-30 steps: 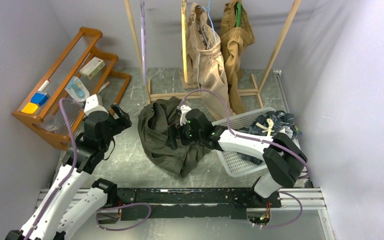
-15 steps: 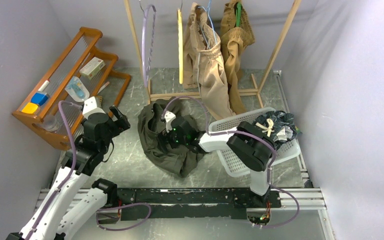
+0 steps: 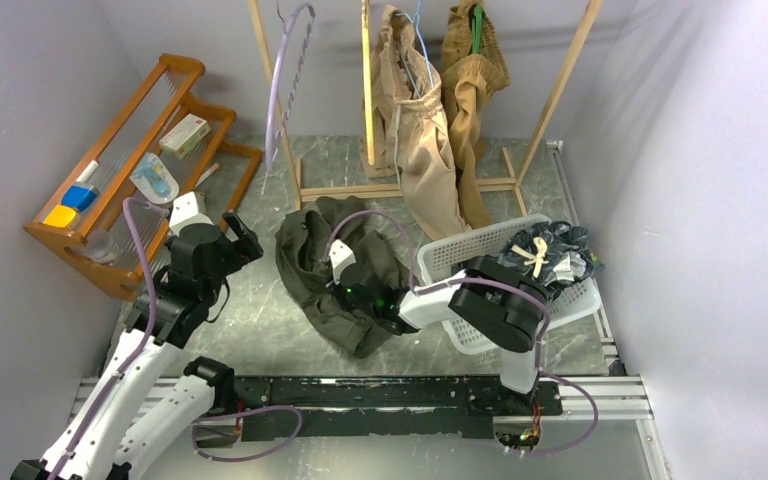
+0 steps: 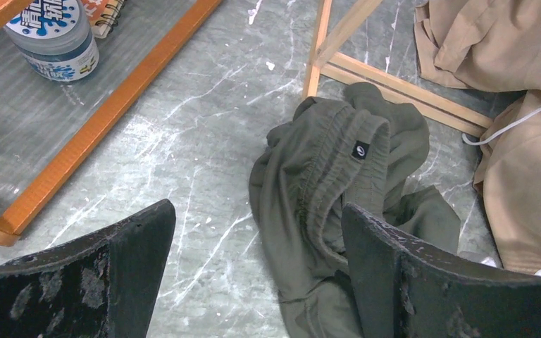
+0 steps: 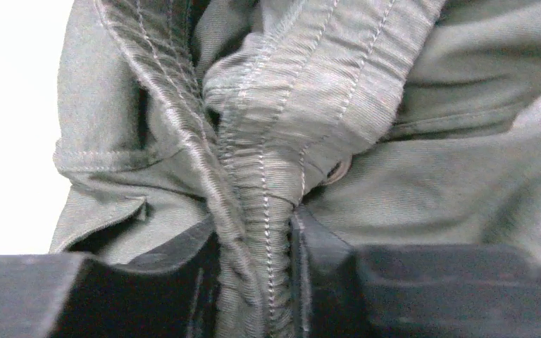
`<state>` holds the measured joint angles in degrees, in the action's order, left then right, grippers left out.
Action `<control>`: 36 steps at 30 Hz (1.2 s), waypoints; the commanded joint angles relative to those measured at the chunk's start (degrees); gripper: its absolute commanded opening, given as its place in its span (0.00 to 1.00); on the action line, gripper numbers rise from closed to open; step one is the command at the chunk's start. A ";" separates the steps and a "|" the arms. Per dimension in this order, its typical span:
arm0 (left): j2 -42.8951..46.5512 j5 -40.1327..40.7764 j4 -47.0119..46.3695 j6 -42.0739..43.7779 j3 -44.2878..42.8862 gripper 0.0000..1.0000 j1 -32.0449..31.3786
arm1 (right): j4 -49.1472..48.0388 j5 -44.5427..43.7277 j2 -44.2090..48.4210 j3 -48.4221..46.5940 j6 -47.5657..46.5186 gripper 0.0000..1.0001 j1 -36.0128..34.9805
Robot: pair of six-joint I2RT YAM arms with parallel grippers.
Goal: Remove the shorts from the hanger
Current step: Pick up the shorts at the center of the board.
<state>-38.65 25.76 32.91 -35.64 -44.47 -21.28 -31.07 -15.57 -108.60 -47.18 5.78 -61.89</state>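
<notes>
The olive green shorts [image 3: 310,262] lie crumpled on the table, below the wooden rack. My right gripper [image 3: 347,297] is pressed into them and shut on a stitched waistband fold [image 5: 257,232] of the olive shorts [image 5: 310,84]. My left gripper [image 3: 241,236] hovers open to their left, with nothing between its jaws; in its view [image 4: 257,218] the olive shorts [image 4: 338,169] lie just ahead. Beige shorts [image 3: 420,130] hang on a blue hanger [image 3: 418,28], and tan-brown shorts [image 3: 475,65] on a green hanger [image 3: 477,25]. Navy printed shorts [image 3: 545,250] lie in the basket.
A white slotted basket [image 3: 460,250] stands right of the olive shorts. An empty lavender hanger [image 3: 285,70] and a yellow one [image 3: 367,80] hang on the rack [image 3: 560,90]. An orange wooden shelf [image 3: 130,150] with small items stands at the left.
My right gripper has moved nearer and leftward across the olive shorts and closed on a fold. The lavender hanger has swung. The left arm barely moved.
</notes>
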 commanded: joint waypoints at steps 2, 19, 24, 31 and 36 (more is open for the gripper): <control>0.51 -0.54 0.14 0.23 0.41 0.92 -0.16 | 5.79 2.68 4.74 3.48 1.74 0.05 0.28; 0.57 -0.08 -0.82 -0.34 1.03 0.91 -0.11 | 18.31 6.99 42.11 6.58 4.59 0.00 0.19; 1.20 0.52 -1.26 -0.61 1.13 0.91 -0.10 | 23.49 3.44 54.14 7.12 5.04 0.00 0.19; 1.56 0.96 -1.33 -0.99 0.98 0.91 -0.10 | 36.32 -5.85 65.71 1.97 2.08 0.00 0.19; 1.21 0.38 -2.43 -0.96 1.63 0.91 -0.13 | 40.61 -12.09 69.89 -0.70 -0.02 0.00 0.19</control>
<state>-37.60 25.80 32.56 -36.27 -43.68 -21.28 6.26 -21.04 -41.95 -44.86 8.32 -61.63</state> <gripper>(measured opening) 0.912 0.077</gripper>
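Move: Right at the right hand's closing fingers lies the crumpled pair of shorts, its waistband already between the pads and its middle about 1 cm ahead and 3 cm to the right, at fingertip height. The basket stands some 35 cm to that hand's right and level with it, and the rack's foot bar about 20 cm ahead and 16 cm right. From the left hand the shorts lie roughly 21 cm right, 1 cm ahead and 21 cm below. Pinching the waistband as its fingers finish closing, the right hand draws straight into a lift of about 29 cm, easing back some 6 cm and, mostly in the later half, swinging about 15 cm right to the basket's side. The wrist rolls its left side up by some 25 degrees and tips the fingers up a little, keeping the grip. ##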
